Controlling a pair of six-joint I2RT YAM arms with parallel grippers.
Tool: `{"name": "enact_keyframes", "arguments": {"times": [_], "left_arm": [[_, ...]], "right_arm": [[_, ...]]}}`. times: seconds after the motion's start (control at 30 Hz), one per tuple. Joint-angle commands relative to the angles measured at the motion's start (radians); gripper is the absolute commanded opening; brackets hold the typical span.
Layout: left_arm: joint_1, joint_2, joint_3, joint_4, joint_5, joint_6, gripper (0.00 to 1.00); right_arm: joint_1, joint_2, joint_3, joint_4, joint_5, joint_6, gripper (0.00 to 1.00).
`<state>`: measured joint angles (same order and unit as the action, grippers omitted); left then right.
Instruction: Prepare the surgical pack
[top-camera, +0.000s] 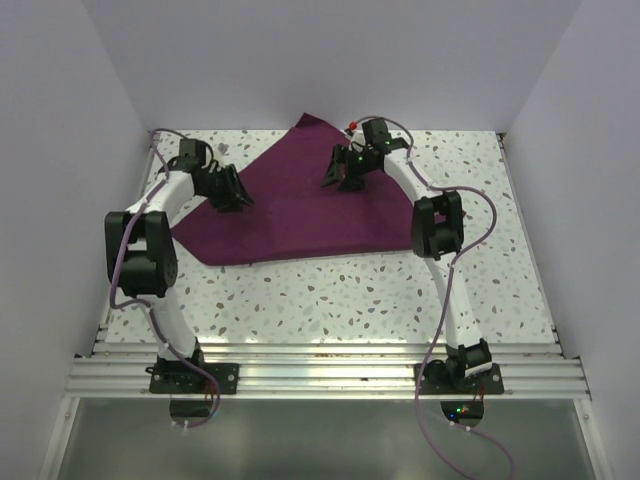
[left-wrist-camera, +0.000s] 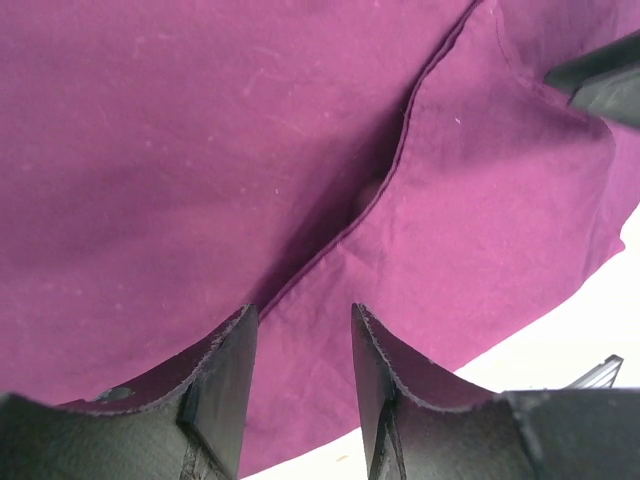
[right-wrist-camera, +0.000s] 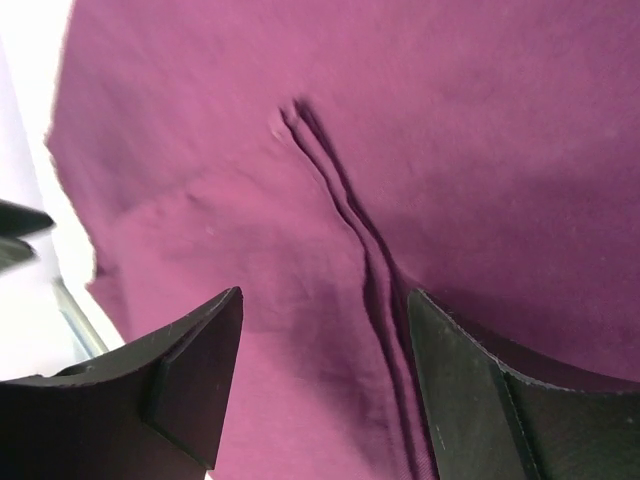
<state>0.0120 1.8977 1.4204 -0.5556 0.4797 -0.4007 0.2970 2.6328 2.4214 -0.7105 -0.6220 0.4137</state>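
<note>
The maroon cloth (top-camera: 290, 205) of the surgical pack lies folded on the far half of the table, one corner pointing to the back wall. My left gripper (top-camera: 238, 198) hangs over its left part, open and empty. In the left wrist view the left gripper (left-wrist-camera: 303, 310) sits just above a hemmed flap edge (left-wrist-camera: 395, 170) that runs diagonally across the cloth (left-wrist-camera: 150, 180). My right gripper (top-camera: 342, 178) hangs over the cloth's upper middle. In the right wrist view the right gripper (right-wrist-camera: 325, 295) is open over a narrow pleat (right-wrist-camera: 345, 215) in the cloth (right-wrist-camera: 480, 130), holding nothing.
The speckled white table (top-camera: 330, 290) shows bare in front of the cloth and on the right. White walls close in the back and both sides. An aluminium rail (top-camera: 320, 372) carries the arm bases at the near edge. A fingertip of the right gripper (left-wrist-camera: 600, 80) shows at the left wrist view's top right.
</note>
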Motion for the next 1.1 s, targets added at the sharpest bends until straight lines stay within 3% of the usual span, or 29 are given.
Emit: {"name": "enact_keyframes", "arguments": {"times": [0.0, 0.37, 0.63, 0.77, 0.97, 1.07], "left_arm": [[-0.004, 0.026, 0.055, 0.008, 0.005, 0.036, 0.47], [-0.004, 0.055, 0.064, -0.029, -0.027, 0.051, 0.47], [-0.006, 0.018, 0.094, -0.092, -0.19, 0.002, 0.46], [0.019, -0.012, 0.104, -0.142, -0.34, -0.03, 0.46], [0.054, -0.057, 0.08, -0.155, -0.371, -0.03, 0.46], [0.057, -0.068, 0.074, -0.168, -0.394, -0.027, 0.46]], "right_arm": [[-0.007, -0.004, 0.041, -0.061, 0.022, -0.125, 0.7], [0.021, 0.036, 0.048, -0.058, -0.05, -0.164, 0.62], [0.027, 0.033, -0.007, 0.051, -0.047, -0.044, 0.27], [0.025, 0.035, 0.008, 0.063, -0.013, 0.003, 0.16], [0.004, 0.039, 0.002, 0.103, -0.004, 0.054, 0.0], [-0.009, 0.029, -0.015, 0.111, 0.039, 0.066, 0.0]]}}
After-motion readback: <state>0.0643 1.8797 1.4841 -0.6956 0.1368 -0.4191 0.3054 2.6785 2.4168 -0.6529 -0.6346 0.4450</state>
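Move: The drape's raised fold edge lies just under the right hand's open fingers, about 1 cm to the left, level fore and aft, and 3 cm below. The drape's far corner stands some 16 cm ahead and 8 cm left of that hand; its near edge runs roughly 18 cm back. For the left hand, the drape's left corner lies about 15 cm left, 5 cm back and 8 cm below; the fold edge is some 24 cm right, 4 cm ahead, 6 cm below. The right fingers close from wide open to almost shut and pinch the drape's raised fold edge, after the hand has sunk about 2.5 cm onto it with a small dip back and forward again. The left hand, fingers staying half open, first eases down 2 cm, then swings about 8 cm left towards the drape's left corner while rising again, its fingers tilting steeper down and turning slightly counter-clockwise. ##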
